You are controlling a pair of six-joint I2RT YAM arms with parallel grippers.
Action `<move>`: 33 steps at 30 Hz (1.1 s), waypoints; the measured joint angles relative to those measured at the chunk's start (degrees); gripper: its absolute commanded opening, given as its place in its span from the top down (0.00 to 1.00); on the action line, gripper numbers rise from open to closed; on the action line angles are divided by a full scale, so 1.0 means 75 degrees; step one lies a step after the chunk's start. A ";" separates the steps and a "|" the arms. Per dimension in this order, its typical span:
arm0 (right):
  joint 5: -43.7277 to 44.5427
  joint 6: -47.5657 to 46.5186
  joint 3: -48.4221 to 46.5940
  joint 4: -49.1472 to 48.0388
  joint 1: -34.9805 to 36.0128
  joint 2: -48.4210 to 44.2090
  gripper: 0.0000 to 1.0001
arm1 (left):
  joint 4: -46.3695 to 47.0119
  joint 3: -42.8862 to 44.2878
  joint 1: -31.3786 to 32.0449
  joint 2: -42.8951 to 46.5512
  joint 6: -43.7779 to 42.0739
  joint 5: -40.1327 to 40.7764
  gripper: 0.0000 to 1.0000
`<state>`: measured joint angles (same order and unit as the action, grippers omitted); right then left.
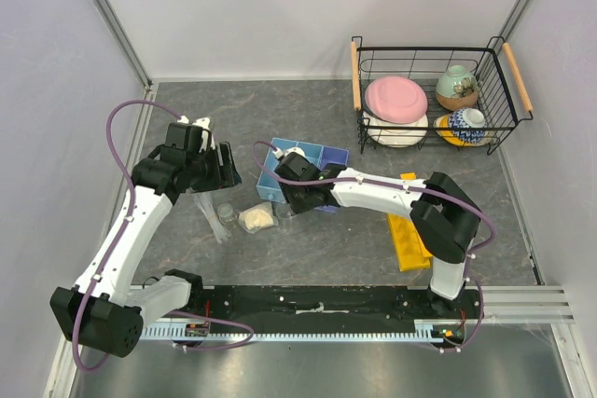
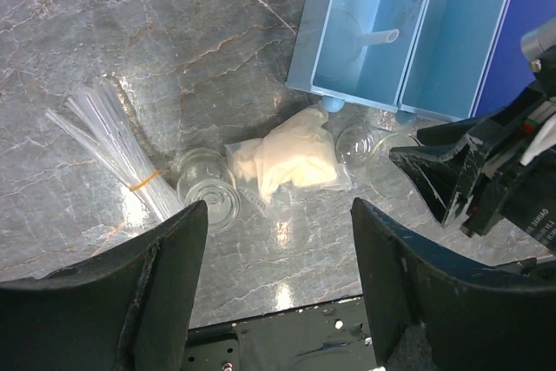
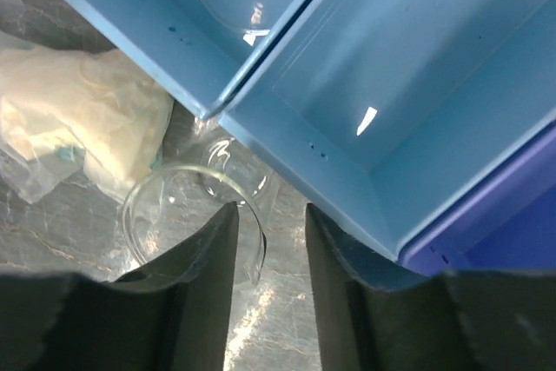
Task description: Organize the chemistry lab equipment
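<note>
A small clear beaker stands upright beside the blue tray. My right gripper straddles the beaker's rim wall, which sits against the left finger. A gap still shows on the other side, so the jaws stand open. Cream lump rests left of it, then a second clear beaker and banded test tubes. A funnel lies in a tray compartment. My left gripper hovers open above the bare table near the lump. The yellow rack lies under the right arm.
A black wire basket with a pink plate and ceramic bowls stands at the back right. The right gripper's black body reaches in at the right of the left wrist view. White walls close in the table's left, back and right sides.
</note>
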<state>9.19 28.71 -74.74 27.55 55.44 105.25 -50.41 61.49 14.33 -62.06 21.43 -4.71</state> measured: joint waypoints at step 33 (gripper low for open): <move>0.0560 0.0009 -0.0868 0.1929 -0.0472 -0.2273 1.00 | 0.0370 -0.0571 0.0000 0.0367 0.0015 -0.0679 0.26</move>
<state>13.39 28.77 -81.25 42.02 51.90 88.20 -47.64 57.21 14.33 -59.31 21.54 -9.80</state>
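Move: The right hand is down at the clear beaker's rim with its open fingers straddling the near wall. The beaker's middle lies about 3 cm left, 1 cm back and 3 cm below. The powder bag lies some 10 cm left, 1 cm back and 5 cm down. The blue tray's centre is about 10 cm ahead, 1 cm right and 3 cm below. From the left hand, the beaker is roughly 12 cm right, level fore and aft, and 15 cm below. The right fingers shut on the beaker's wall at the rim, one finger inside the glass, and pinch it. Keeping that grip, the hand eases back some 2 cm as it starts to rise, then climbs about 13 cm in all, swinging some 5 cm right and forward again over the tray's front, with only a slight tilt and clockwise turn. ##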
